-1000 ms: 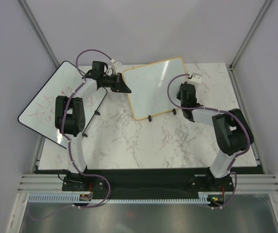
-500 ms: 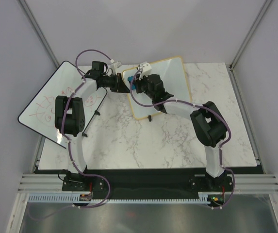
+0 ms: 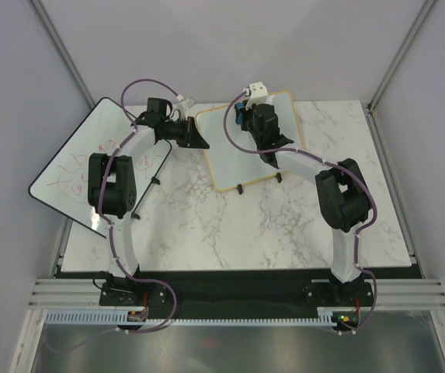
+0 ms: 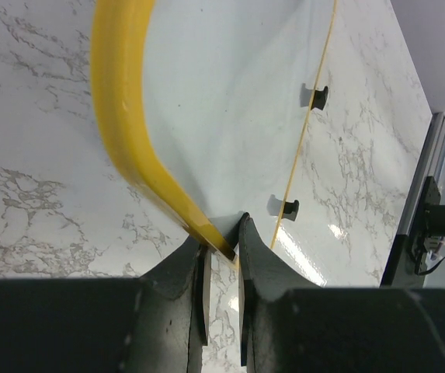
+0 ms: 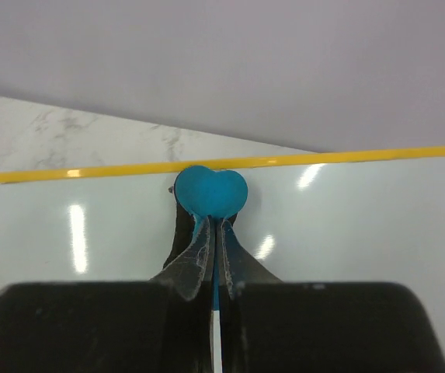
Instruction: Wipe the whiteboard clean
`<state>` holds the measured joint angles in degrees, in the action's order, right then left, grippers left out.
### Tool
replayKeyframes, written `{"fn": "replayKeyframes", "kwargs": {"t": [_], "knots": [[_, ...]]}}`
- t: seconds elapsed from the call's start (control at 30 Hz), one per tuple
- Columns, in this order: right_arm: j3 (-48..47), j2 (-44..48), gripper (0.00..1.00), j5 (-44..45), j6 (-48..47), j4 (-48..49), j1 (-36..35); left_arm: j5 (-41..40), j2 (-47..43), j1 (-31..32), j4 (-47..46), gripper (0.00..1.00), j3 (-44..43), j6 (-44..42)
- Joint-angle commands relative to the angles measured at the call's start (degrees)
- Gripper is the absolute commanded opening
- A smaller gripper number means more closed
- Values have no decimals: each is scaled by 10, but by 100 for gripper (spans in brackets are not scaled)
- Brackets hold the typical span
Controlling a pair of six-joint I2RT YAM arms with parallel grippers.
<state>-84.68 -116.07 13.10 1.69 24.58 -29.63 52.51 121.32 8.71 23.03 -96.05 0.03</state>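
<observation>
The whiteboard [image 3: 234, 159] with the pale tan frame lies tilted on the marble table, two small black feet at its near edge. Its surface looks blank. My left gripper [image 3: 201, 140] is shut on its left corner; in the left wrist view the fingertips [image 4: 222, 242] pinch the yellow-looking frame [image 4: 121, 116]. My right gripper [image 3: 245, 118] is at the board's far edge, shut on a blue heart-shaped eraser [image 3: 239, 111]. In the right wrist view the eraser [image 5: 210, 190] presses against the white surface [image 5: 346, 225] just below the frame, held by my right gripper [image 5: 214, 231].
A larger black-edged whiteboard [image 3: 67, 175] with red doodles leans off the table's left side, behind my left arm. The marble table [image 3: 230, 233] spreads in front of the small board. Grey walls and metal posts close the back and sides.
My right arm swept the eraser from the board's right side across to its left, then up to the far edge near the middle. My left gripper stayed shut on the corner.
</observation>
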Motion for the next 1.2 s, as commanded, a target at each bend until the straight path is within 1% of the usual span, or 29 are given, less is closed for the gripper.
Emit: {"fn": "replayKeyframes", "kwargs": {"t": [0.0,0.07,0.1,0.23,0.27,0.37,0.4,0.43,0.53,0.6,0.63,0.67,0.7,0.73,0.77,0.8,0.83,0.87,0.9,0.93,1.03,1.17], "knots": [[8,-6,0,62,-12,-48,33,-61,-11,7,0,2,-7,-96],[6,-6,0,49,-12,-51,19,-61,-10,7,0,2,-9,-96],[6,-6,0,46,-28,-50,11,-64,-10,7,-1,2,-8,-95],[11,-2,0,-19,-41,-29,-39,-63,-10,7,0,2,-7,-95],[11,-3,0,-52,-38,-26,-58,-64,-10,7,2,2,-7,-96],[12,-5,0,-84,-20,-16,-80,-65,-10,7,3,2,-7,-96],[12,-8,0,-90,5,-13,-79,-65,-10,7,3,2,-7,-96],[10,-11,0,-81,9,-14,-79,-66,-9,7,4,2,-7,-95],[15,-14,0,-34,29,-31,-57,-66,-11,7,4,2,-4,-96],[36,1,0,-4,52,-29,-23,-66,-12,7,4,2,-2,-98],[62,9,0,13,73,-28,-11,-67,-12,7,4,2,-1,-99],[77,18,0,30,82,-29,18,-66,-13,7,4,2,0,-100],[94,41,0,62,94,-30,33,-67,-14,7,4,2,1,-101],[133,52,0,72,128,-29,50,-67,-14,7,4,2,2,-103],[155,65,0,81,148,-28,85,-67,-15,6,4,2,2,-105],[177,88,0,83,171,-26,104,-67,-15,6,4,2,2,-107],[219,99,0,76,189,-16,124,-67,-16,7,4,2,3,-108],[237,107,0,74,212,-13,155,-68,-17,7,4,2,4,-110],[252,120,0,71,217,-9,168,-67,-17,7,4,2,6,-111],[273,124,0,73,216,-4,176,-66,-17,7,4,2,7,-112],[289,140,0,70,200,5,186,-69,-16,7,4,2,10,-112],[289,162,0,67,192,8,189,-68,-16,7,4,2,10,-111]]}}
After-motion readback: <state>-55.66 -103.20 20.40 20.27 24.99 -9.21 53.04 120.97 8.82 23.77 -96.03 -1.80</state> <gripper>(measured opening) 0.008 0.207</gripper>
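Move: The whiteboard's right edge, where the right hand's eraser ends up, lies about 23 cm to that hand's right, 3 cm nearer the base and 9 cm lower. The board's top edge is about 3 cm ahead and 2 cm above, with no sideways offset; the black peg at its lower right is about 17 cm back, 14 cm right and 19 cm down. From the left hand, already on the board's left edge, the right edge is some 37 cm right, 5 cm ahead and about level. The whiteboard's upper part gets another pass of the eraser the right hand still grips: a small stroke right, about 12 cm left and slightly back, then a long sweep of some 33 cm right to the board's right edge, sinking about 9 cm and turning roughly 45 degrees clockwise. The left hand stays on the left edge, steadying it. ##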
